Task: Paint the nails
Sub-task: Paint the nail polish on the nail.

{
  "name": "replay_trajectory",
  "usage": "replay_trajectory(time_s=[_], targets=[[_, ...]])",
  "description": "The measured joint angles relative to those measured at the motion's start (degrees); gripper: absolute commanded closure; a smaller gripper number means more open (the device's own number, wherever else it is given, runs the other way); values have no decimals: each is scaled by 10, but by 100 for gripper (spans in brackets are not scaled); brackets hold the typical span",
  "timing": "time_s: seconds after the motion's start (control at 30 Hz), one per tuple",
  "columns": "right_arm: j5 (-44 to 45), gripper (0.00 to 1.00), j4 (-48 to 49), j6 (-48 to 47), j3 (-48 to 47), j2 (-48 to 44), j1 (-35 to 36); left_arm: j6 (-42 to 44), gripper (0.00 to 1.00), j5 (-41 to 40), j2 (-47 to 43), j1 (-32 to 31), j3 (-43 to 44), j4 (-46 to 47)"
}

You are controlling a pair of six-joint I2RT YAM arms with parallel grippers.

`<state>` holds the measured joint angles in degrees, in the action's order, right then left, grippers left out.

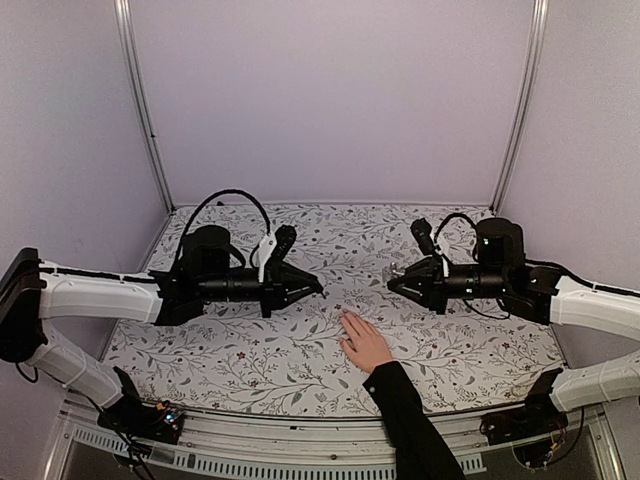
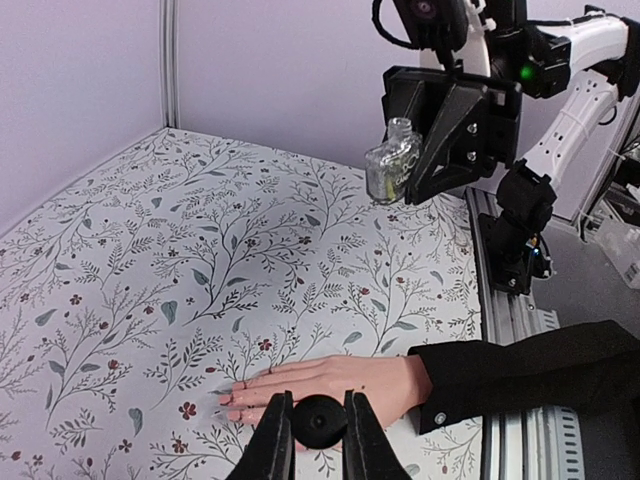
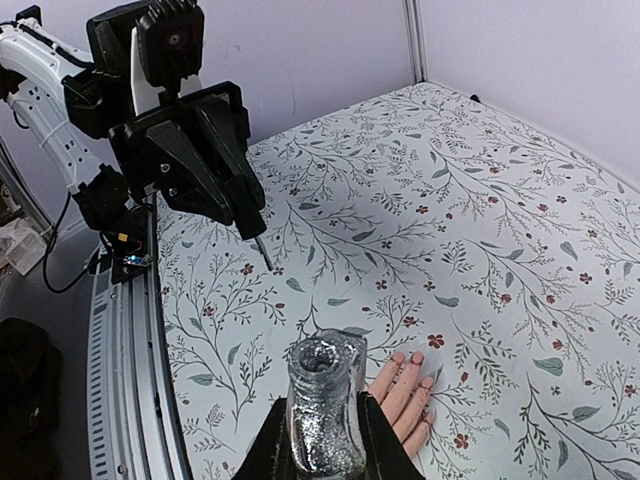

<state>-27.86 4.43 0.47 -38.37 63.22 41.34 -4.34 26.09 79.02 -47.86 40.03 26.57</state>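
A light-skinned hand (image 1: pixel 366 346) in a black sleeve lies flat on the floral tabletop, fingers pointing toward the back of the table. The nails (image 3: pixel 415 358) show as tiny pinkish tips (image 2: pixel 226 400). My left gripper (image 1: pixel 318 287) hovers to the left of the hand and above it. It is shut on a round black cap (image 2: pixel 320 421), and a thin brush (image 3: pixel 263 252) hangs from it. My right gripper (image 1: pixel 392 283) is to the right of the hand. It is shut on an open glass bottle of silver glitter polish (image 3: pixel 320 362), which also shows in the left wrist view (image 2: pixel 392 160).
Lilac walls with metal corner posts (image 1: pixel 142 110) close in the back and sides. A metal rail (image 1: pixel 300 440) runs along the near table edge, and the black sleeve (image 1: pixel 410 425) crosses it. The floral cloth (image 1: pixel 230 350) covers the table.
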Motion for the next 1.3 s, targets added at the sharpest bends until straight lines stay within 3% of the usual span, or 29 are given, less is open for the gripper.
replay_trajectory(time_s=[0.43, 1.3], targets=[[-12, 100, 3, 4, 0, 5, -17, 5, 100, 14, 88, -3, 2, 36], [-19, 100, -3, -10, -17, 18, -20, -3, 100, 67, 236, 39, 108, 20]])
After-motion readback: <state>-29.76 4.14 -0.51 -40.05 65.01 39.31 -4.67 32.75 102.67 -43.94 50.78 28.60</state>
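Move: The nails, on the fingertips of the hand lying flat on the table, are about 9 cm ahead of the left gripper, 7 cm to its right and roughly 19 cm below; that gripper already holds the brush by its black cap. The nail polish bottle, held in the right gripper, is some 16 cm to the left gripper's right, level with it in depth and height. From the right gripper the nails lie about 9 cm ahead, 9 cm left and 19 cm down. The nails are what the brush is brought towards: the left hand sinks about 8.5 cm in all, at first nearly straight down with a little drift to the right, then reaches forward some 5 cm while sinking more slowly. The hand tips slightly, by about 10 degrees, and the fingers keep their hold on the cap, the brush hanging down close by the fingertips. ##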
